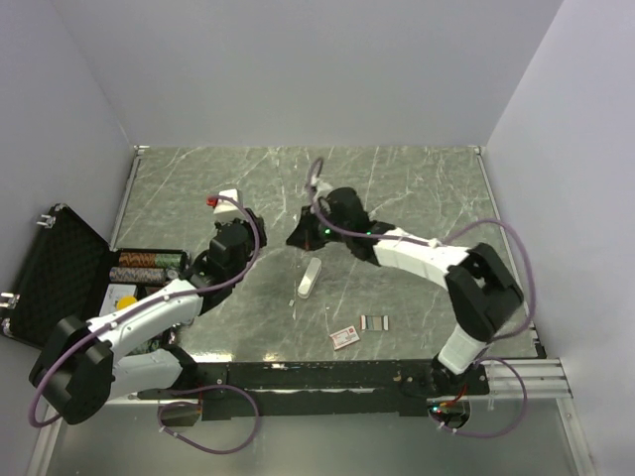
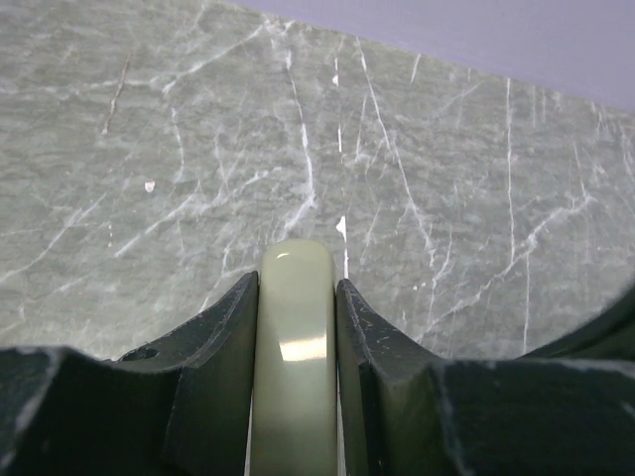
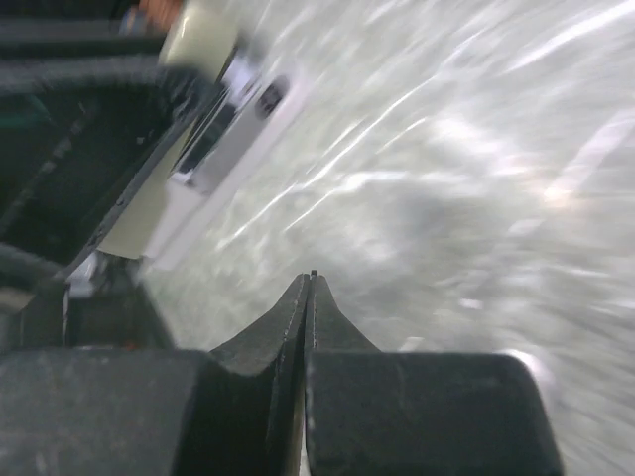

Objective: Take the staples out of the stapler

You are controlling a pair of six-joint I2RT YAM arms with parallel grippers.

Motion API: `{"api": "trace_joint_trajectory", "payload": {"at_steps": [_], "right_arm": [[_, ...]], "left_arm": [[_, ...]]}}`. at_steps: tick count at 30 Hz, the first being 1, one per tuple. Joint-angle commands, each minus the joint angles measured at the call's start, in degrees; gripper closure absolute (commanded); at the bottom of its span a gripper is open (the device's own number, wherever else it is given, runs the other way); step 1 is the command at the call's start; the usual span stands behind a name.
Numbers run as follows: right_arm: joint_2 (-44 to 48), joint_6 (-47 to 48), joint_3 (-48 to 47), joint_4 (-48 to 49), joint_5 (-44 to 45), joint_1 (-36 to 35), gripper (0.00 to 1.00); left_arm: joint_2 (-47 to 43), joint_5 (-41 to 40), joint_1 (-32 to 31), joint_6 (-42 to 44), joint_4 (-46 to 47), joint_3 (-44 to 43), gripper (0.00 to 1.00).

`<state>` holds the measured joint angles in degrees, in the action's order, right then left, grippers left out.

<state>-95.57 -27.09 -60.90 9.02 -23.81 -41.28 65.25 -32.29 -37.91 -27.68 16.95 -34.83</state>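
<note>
My left gripper [image 1: 241, 220] is shut on a cream-white stapler [image 1: 227, 196] with a red end and holds it above the table; in the left wrist view the stapler's body [image 2: 295, 337] sits clamped between the fingers [image 2: 226, 337]. My right gripper [image 1: 296, 238] is shut just right of that stapler. In the blurred right wrist view the gripper [image 3: 313, 283] is pressed together with a tiny dark speck at the tips, and the held stapler [image 3: 213, 129] shows its metal channel at upper left. A short silvery strip of staples [image 1: 374, 321] lies on the table at the front right.
A second white stapler [image 1: 309, 279] lies on the table in front of the grippers. A small red-and-white box [image 1: 345, 337] sits beside the staples. An open black case [image 1: 55, 268] with several items stands at the left edge.
</note>
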Motion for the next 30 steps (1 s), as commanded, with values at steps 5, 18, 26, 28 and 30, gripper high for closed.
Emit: {"api": "trace_joint_trajectory", "payload": {"at_steps": [5,18,26,28,30], "right_arm": [[11.3,1.3,6.2,-4.2,5.4,0.4,1.0],[16.5,1.9,13.0,-5.5,7.6,-2.8,1.0],[20.4,2.1,17.5,-6.5,8.3,-2.9,1.0],[21.3,2.4,17.9,-7.0,8.8,-2.9,1.0],[21.7,2.7,18.2,-7.2,9.0,-2.9,1.0]], "left_arm": [[6.8,-5.1,0.1,2.6,7.8,-4.4,0.99],[29.2,-3.7,2.4,9.3,3.4,-18.6,0.99],[43.6,2.0,7.3,8.6,-5.9,-31.0,0.99],[46.2,6.0,8.6,8.3,-8.2,-33.4,0.99],[47.9,8.8,9.7,8.5,-8.2,-34.0,0.9]]}}
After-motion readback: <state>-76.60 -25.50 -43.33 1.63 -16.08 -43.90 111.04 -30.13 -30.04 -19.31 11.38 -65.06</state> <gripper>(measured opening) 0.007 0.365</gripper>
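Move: The green-grey stapler is already in the left hand's fingers; its way leads to bare table about 14 cm ahead, 2 cm right and some 17 cm below. From that hand the white stapler lies roughly 6 cm back and 13 cm right. From the shut right fingers the small staple strip is about 8 cm back, 2 cm right and 13 cm below; the white stapler is some 2 cm back and 6 cm right. The green-grey stapler, still gripped, is carried by the left hand forward and down about 12 cm each way towards the open table, rolling left side up and tipping nose-down nearly 20 degrees each. The right hand, fingers shut and empty, lifts some 3 cm to the right, then swings back and down towards the staple strip, ending about 6 cm back and 6 cm right of its start. ##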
